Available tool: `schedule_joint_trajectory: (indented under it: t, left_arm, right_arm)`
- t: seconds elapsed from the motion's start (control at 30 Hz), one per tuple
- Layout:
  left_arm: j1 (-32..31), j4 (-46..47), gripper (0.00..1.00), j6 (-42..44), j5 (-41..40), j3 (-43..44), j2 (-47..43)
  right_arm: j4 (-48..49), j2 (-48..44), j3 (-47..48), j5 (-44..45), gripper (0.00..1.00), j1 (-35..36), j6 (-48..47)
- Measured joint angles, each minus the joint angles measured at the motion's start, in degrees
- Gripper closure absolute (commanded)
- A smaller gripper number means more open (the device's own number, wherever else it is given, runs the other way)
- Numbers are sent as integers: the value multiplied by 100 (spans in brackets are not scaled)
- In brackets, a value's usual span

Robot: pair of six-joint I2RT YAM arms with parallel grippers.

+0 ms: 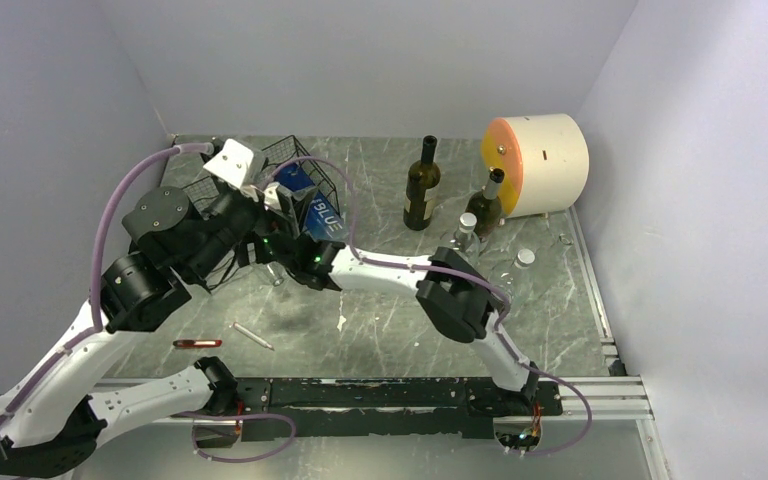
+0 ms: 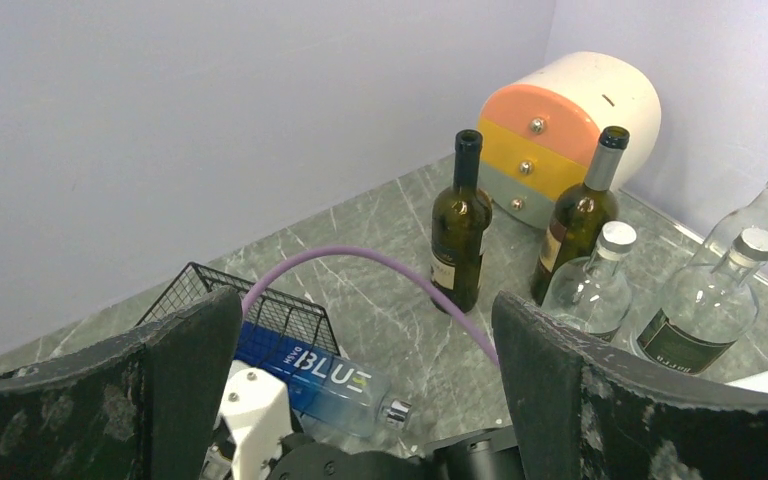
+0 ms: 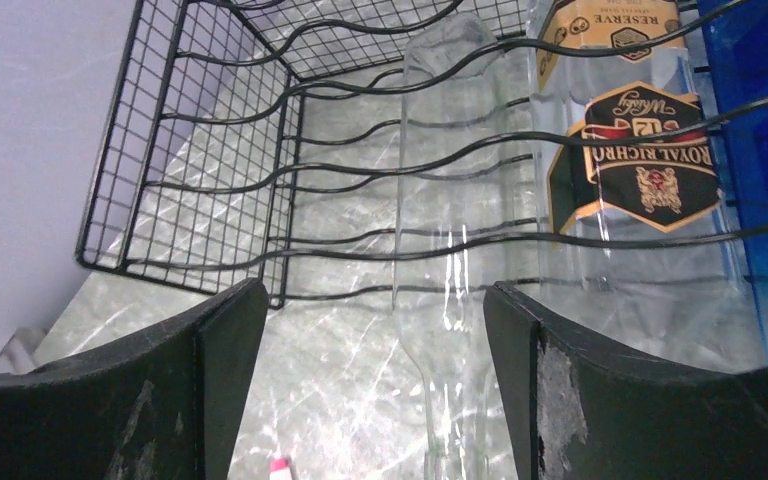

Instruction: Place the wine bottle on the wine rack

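The black wire wine rack point(image 3: 260, 190) fills the right wrist view, and in the top view the wine rack point(image 1: 305, 165) stands at the back left. A clear wine bottle point(image 3: 450, 230) lies on the rack's wavy rods, neck pointing out toward the camera. My right gripper point(image 3: 375, 385) is open, its fingers either side of that neck without touching it. Beside this bottle lie a clear labelled whisky bottle point(image 3: 640, 170) and a blue bottle point(image 3: 765, 120). My left gripper point(image 2: 365, 390) hangs open and empty above the rack point(image 2: 250, 310) and the blue bottle point(image 2: 310, 375).
Two dark wine bottles point(image 1: 421, 185) point(image 1: 485, 205) stand at the back, with clear bottles point(image 1: 465, 232) point(image 1: 525, 258) near them. A round drawer unit point(image 1: 540, 165) sits in the back right corner. A pen point(image 1: 252, 336) and a red stick point(image 1: 197, 343) lie near the front.
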Motion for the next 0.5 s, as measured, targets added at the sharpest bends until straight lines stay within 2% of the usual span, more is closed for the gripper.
schedule_joint_trajectory:
  t: [0.17,0.27,0.5]
  left_arm:
    - [2,11,1,-13,-2,-22,-68]
    - [2,24,1,-13,-2,-81,-74]
    - [2,55,1,-11,-2,-197,0]
  right_arm:
    - [87,-538,-640,-157,34,-2,33]
    - [2,-782,-1071,-302,39,-2,39]
    - [-481,-863,-1427,-667,40,31,70]
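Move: The clear bottle that the empty right hand has just left on the rack lies about 9 cm below it, its middle some 4 cm ahead and 2 cm left, its neck pointing back and to the right. The black-capped bottle lies about 3 cm farther out than the clear bottle and 7 cm to its right; the blue bottle lies 7 cm farther out than it and 14 cm to its right. From the left hand, the clear bottle is about 11 cm ahead, 15 cm left and 40 cm below. Touching nothing that can be seen, the right hand backs off along the clear bottle towards its mouth, about 5 cm back and 5 cm to the right. After a first rise of about 1 cm it sinks to some 4 cm below its starting height, fingertips tipping down about 10 degrees while the wide-open fingers close partway. ##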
